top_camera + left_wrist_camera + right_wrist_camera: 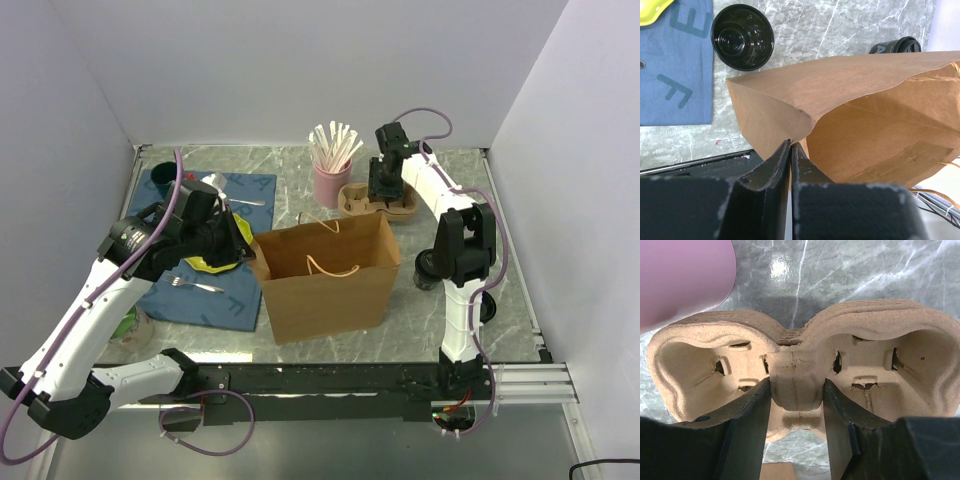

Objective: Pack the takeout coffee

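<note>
A brown paper bag (pixel 325 285) stands open in the middle of the table. My left gripper (pixel 245 243) is shut on its left top rim, and the left wrist view shows the fingers (pixel 775 165) pinching the bag's (pixel 865 110) paper edge. At the back lies a moulded cardboard cup carrier (pixel 378 203) with both wells empty. My right gripper (pixel 385 188) is down on it, shut on the raised middle ridge of the carrier (pixel 795 365). A black-lidded takeout coffee cup (pixel 432 268) stands to the right of the bag and shows behind it (pixel 895 46).
A pink holder of paper-wrapped straws (pixel 332 180) stands just left of the carrier. A blue mat (pixel 235 200) at left carries a yellow plate (pixel 205 263), a fork (pixel 195 285) and a dark green cup (pixel 163 177). An empty black cup (pixel 742 37) sits beside the mat.
</note>
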Robot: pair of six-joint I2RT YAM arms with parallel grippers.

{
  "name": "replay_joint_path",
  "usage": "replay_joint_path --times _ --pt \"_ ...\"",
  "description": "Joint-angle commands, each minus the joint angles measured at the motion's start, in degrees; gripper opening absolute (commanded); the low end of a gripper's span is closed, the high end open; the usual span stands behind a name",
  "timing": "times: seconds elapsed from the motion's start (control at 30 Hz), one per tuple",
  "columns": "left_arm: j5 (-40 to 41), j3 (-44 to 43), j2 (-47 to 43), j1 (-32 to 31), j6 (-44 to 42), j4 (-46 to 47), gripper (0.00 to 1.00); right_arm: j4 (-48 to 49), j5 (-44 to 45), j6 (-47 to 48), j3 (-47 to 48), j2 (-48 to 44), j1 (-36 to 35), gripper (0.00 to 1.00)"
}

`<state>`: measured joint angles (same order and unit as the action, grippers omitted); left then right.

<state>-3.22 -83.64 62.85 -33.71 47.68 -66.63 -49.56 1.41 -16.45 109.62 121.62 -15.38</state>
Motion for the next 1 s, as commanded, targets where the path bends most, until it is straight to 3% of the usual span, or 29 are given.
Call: replay_joint_path --times 0.0,0.17,0.23,0.27,0.57,0.97 --pt "-0.73 -1.18 -0.62 0.05 -0.57 1.24 0.11 -2.03 0.79 -0.43 2.53 -3.24 0.52 0.47" --pt "-0.47 -1.53 -0.88 0.05 -0.75 0.71 0.12 -0.63 0.26 -0.69 -0.9 -4.11 0.52 0.52" --pt "-0.55 -1.44 -0.71 0.05 -0.84 0.8 0.13 -0.27 0.17 -0.6 -1.08 -3.94 0.52 0.49" --pt "-0.73 -1.36 -0.8 0.05 -0.84 0.89 0.13 -0.36 0.09 -0.17 -0.9 -3.85 0.52 0.42" --pt "-0.56 -1.62 -0.54 0.05 -0.84 1.06 0.15 -1.5 0.7 0.36 1.2 -3.94 0.52 0.43" --pt "-1.96 -4.08 0.08 0.05 -0.31 4.22 0.38 -8.17 -0.26 0.19 13.41 -6.83 3.15 0.44"
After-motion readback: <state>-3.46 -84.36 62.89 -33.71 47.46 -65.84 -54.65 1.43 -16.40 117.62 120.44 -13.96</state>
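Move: The right hand already pinches the middle bridge of the nested cup carriers, whose middle lies a couple of centimetres below it. From there the pink straw pot stands about 11 cm left and 4 cm farther out, the lidded cup some 20 cm back and 9 cm right, and the paper bag about 27 cm back and 15 cm left. The left hand's tips hold the bag's rim corner, with the bag's middle roughly 13 cm right of that hand, level fore-and-aft and 14 cm below; the open black cup stands some 9 cm ahead and 23 cm below. Holding the nested carriers by their bridge, the right hand first eases about 1 cm back and down, its fingers loosening a touch and closing slightly narrower, pauses, then lifts the upper carrier quickly by nearly 6 cm, drifting about 2 cm forward, away from the one beneath. The left hand stays at the bag's corner while its fingers open to about a third and let go of the paper rim, rising barely a centimetre at the very end. ##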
